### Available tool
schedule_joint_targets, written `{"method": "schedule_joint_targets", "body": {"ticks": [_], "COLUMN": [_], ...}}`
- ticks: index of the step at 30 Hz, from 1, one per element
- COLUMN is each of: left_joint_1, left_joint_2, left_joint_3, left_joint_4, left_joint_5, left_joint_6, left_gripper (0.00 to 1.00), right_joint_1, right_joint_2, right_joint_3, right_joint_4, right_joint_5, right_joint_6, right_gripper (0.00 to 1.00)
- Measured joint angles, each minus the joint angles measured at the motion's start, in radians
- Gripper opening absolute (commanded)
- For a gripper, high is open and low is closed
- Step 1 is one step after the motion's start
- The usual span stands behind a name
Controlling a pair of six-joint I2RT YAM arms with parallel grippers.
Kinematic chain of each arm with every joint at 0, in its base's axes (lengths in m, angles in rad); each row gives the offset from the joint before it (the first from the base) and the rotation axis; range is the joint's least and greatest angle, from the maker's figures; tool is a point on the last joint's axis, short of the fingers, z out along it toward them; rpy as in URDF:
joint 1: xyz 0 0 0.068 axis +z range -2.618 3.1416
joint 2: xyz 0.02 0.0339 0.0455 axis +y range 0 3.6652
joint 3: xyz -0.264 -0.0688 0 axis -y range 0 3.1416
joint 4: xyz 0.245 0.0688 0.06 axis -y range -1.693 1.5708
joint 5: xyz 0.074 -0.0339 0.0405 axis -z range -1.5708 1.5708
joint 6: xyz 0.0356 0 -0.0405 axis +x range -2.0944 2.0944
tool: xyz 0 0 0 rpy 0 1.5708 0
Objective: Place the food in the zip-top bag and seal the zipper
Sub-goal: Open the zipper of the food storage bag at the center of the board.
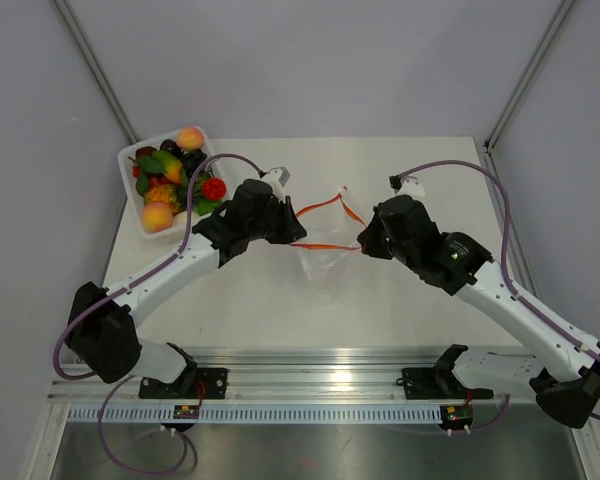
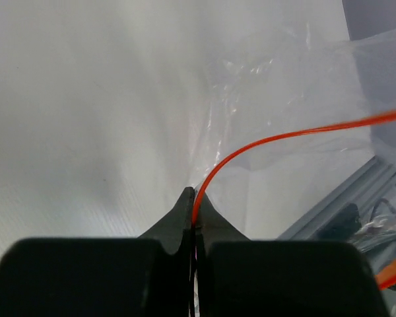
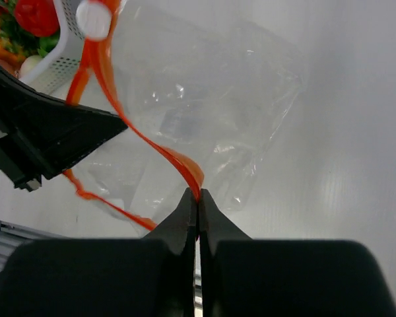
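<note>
The clear zip-top bag (image 1: pixel 322 270) hangs between my two grippers over the middle of the table, mouth open. Its red zipper (image 1: pixel 325 246) splits into two strips that bow apart in a loop. My left gripper (image 1: pixel 296 238) is shut on the zipper's left end (image 2: pixel 284 136). My right gripper (image 1: pixel 363 243) is shut on the right end (image 3: pixel 165 153). In the right wrist view the bag (image 3: pixel 211 99) looks empty. The food lies in the white tray (image 1: pixel 130 160) at the back left: a red round fruit (image 1: pixel 214 188), a peach (image 1: pixel 189 138) and a pineapple (image 1: pixel 162 192).
Several other toy fruits and green leaves fill the tray, whose corner (image 3: pixel 66 59) lies just behind the left gripper. A small white knob (image 3: pixel 94 18) sits on the zipper's far end. An aluminium rail (image 1: pixel 330 375) runs along the near edge.
</note>
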Motion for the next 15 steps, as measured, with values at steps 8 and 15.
{"method": "schedule_joint_targets", "body": {"ticks": [8,15], "left_joint_1": [0.029,0.034], "left_joint_2": [0.016,0.087], "left_joint_3": [0.002,0.002], "left_joint_4": [-0.024,-0.036], "left_joint_5": [0.143,0.151], "left_joint_6": [0.072,0.114], "left_gripper": [0.00,0.95], "right_joint_1": [0.002,0.002], "right_joint_2": [0.131,0.273], "right_joint_3": [0.296,0.200], "right_joint_4": [-0.039,-0.017], "right_joint_5": [0.025,0.023], "right_joint_6": [-0.137,-0.171], "right_gripper": [0.00,0.00]}}
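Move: The left fingertips already pinch the bag's orange zipper strip at its left end, and the right fingertips hold it at its right end. The middle of the near strip lies about 7 cm right of the left hand and 2 cm back, or some 9 cm left of the right hand and 1 cm back. The slider corner stands some 12 cm ahead and 10 cm right of the left hand, or 13 cm ahead and 5 cm left of the right hand, all near hand height. The left fingers let go of the zipper strip, spreading past half open around it as the hand sinks roughly 4 cm and turns slightly clockwise, having drawn back about a centimetre. Keeping its pinch, the right hand lifts its side some 7 cm, then lowers it about 8 cm again, meanwhile carrying it about 4 cm forward and 3 cm left towards the left hand, and finally rolling its left side down about 10 degrees. ##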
